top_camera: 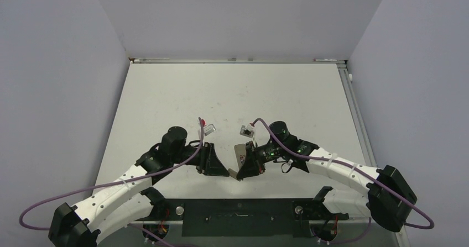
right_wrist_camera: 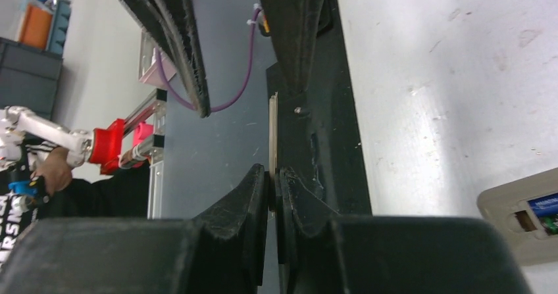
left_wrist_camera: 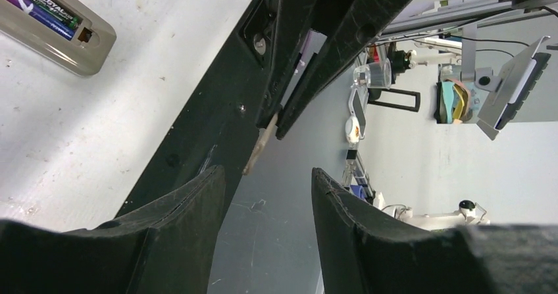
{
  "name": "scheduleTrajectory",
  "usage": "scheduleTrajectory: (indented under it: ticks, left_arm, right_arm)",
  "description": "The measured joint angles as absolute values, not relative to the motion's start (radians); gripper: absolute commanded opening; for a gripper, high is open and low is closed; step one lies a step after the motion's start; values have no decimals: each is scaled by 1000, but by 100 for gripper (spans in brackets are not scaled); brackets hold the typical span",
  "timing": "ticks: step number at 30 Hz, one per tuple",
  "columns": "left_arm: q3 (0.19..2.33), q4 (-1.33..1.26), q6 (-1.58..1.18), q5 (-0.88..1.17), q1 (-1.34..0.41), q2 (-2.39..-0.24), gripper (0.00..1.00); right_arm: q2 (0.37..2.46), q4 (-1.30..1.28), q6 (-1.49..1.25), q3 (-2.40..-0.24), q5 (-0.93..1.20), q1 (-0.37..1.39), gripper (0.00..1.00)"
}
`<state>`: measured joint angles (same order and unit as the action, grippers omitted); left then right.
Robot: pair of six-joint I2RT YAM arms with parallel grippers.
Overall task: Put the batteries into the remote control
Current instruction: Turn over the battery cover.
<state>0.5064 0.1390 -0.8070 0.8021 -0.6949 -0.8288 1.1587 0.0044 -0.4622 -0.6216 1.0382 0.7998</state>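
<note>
The remote control (left_wrist_camera: 62, 34) lies back up on the white table, and both batteries (left_wrist_camera: 41, 10) sit in its recess. In the right wrist view the remote control (right_wrist_camera: 520, 218) shows at the lower right with one battery's (right_wrist_camera: 546, 205) blue end. My right gripper (right_wrist_camera: 272, 172) is shut on a thin beige cover piece (right_wrist_camera: 272, 133), held edge-on above the table's front. My left gripper (left_wrist_camera: 268, 172) is open and empty, facing that cover piece (left_wrist_camera: 258, 150) a short way ahead. In the top view the left gripper (top_camera: 224, 169) and right gripper (top_camera: 241, 168) nearly meet, and the remote is partly hidden.
A black mounting plate (top_camera: 238, 216) runs along the table's (top_camera: 232, 98) near edge just below both grippers. Purple cables (top_camera: 177, 167) loop off each arm. White walls close in the table on three sides.
</note>
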Motion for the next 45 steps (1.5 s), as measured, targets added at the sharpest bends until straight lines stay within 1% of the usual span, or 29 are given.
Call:
scheduleTrajectory:
  ticks: [4, 9, 13, 21, 23, 27, 30, 32, 35, 38, 40, 45]
  left_arm:
    - [506, 147, -798, 785, -707, -829, 47]
    - [506, 142, -802, 785, -725, -829, 43]
    - [505, 108, -815, 789, -727, -829, 38]
    - [494, 46, -851, 807, -734, -829, 27]
    - [493, 37, -855, 812, -735, -829, 23]
    - [485, 27, -859, 816, -738, -829, 7]
    - [480, 25, -860, 817, -738, -829, 0]
    - [479, 20, -862, 820, -739, -829, 0]
    - [479, 11, -862, 820, -741, -829, 0]
    - [477, 9, -863, 818, -741, -829, 0]
    - [476, 7, -865, 815, -741, -829, 0]
    - [476, -2, -876, 814, -741, -829, 0]
  right_arm:
    - [1159, 103, -545, -576, 1093, 800, 9]
    - [1184, 220, -637, -555, 1131, 800, 9]
    - [1208, 299, -688, -547, 1141, 800, 9]
    - [1212, 356, -729, -536, 1146, 800, 9]
    - [1212, 363, -734, -536, 1151, 800, 9]
    - [1212, 367, -743, -536, 1163, 800, 9]
    - [1212, 368, -744, -536, 1168, 800, 13]
    - [1212, 365, -741, -536, 1167, 800, 18]
    - [1209, 337, -719, -536, 1150, 800, 29]
    - [1190, 264, -673, -541, 1117, 800, 35]
    - [1163, 185, -629, -555, 1080, 800, 38]
    - [1076, -5, -517, -617, 951, 800, 39]
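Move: The right gripper already holds the battery cover, whose middle is about 2 cm to its left and 1 cm ahead. From the open left gripper, the cover's middle is some 3 cm to the right, level in height and neither ahead nor back. The remote control lies on the table about 9 cm ahead of the right gripper, 2 cm to its right and roughly 13 cm below. Pass the cover across: nudge the left gripper about 1 cm right, back and up, then shut its half-open fingers on the cover's free end. Keep the right grip meanwhile, easing about 1 cm back and up and tipping the wrist some 10 degrees; once the left has pinched, open the right fingers and start back forward about 2 cm, undoing the tilt. ##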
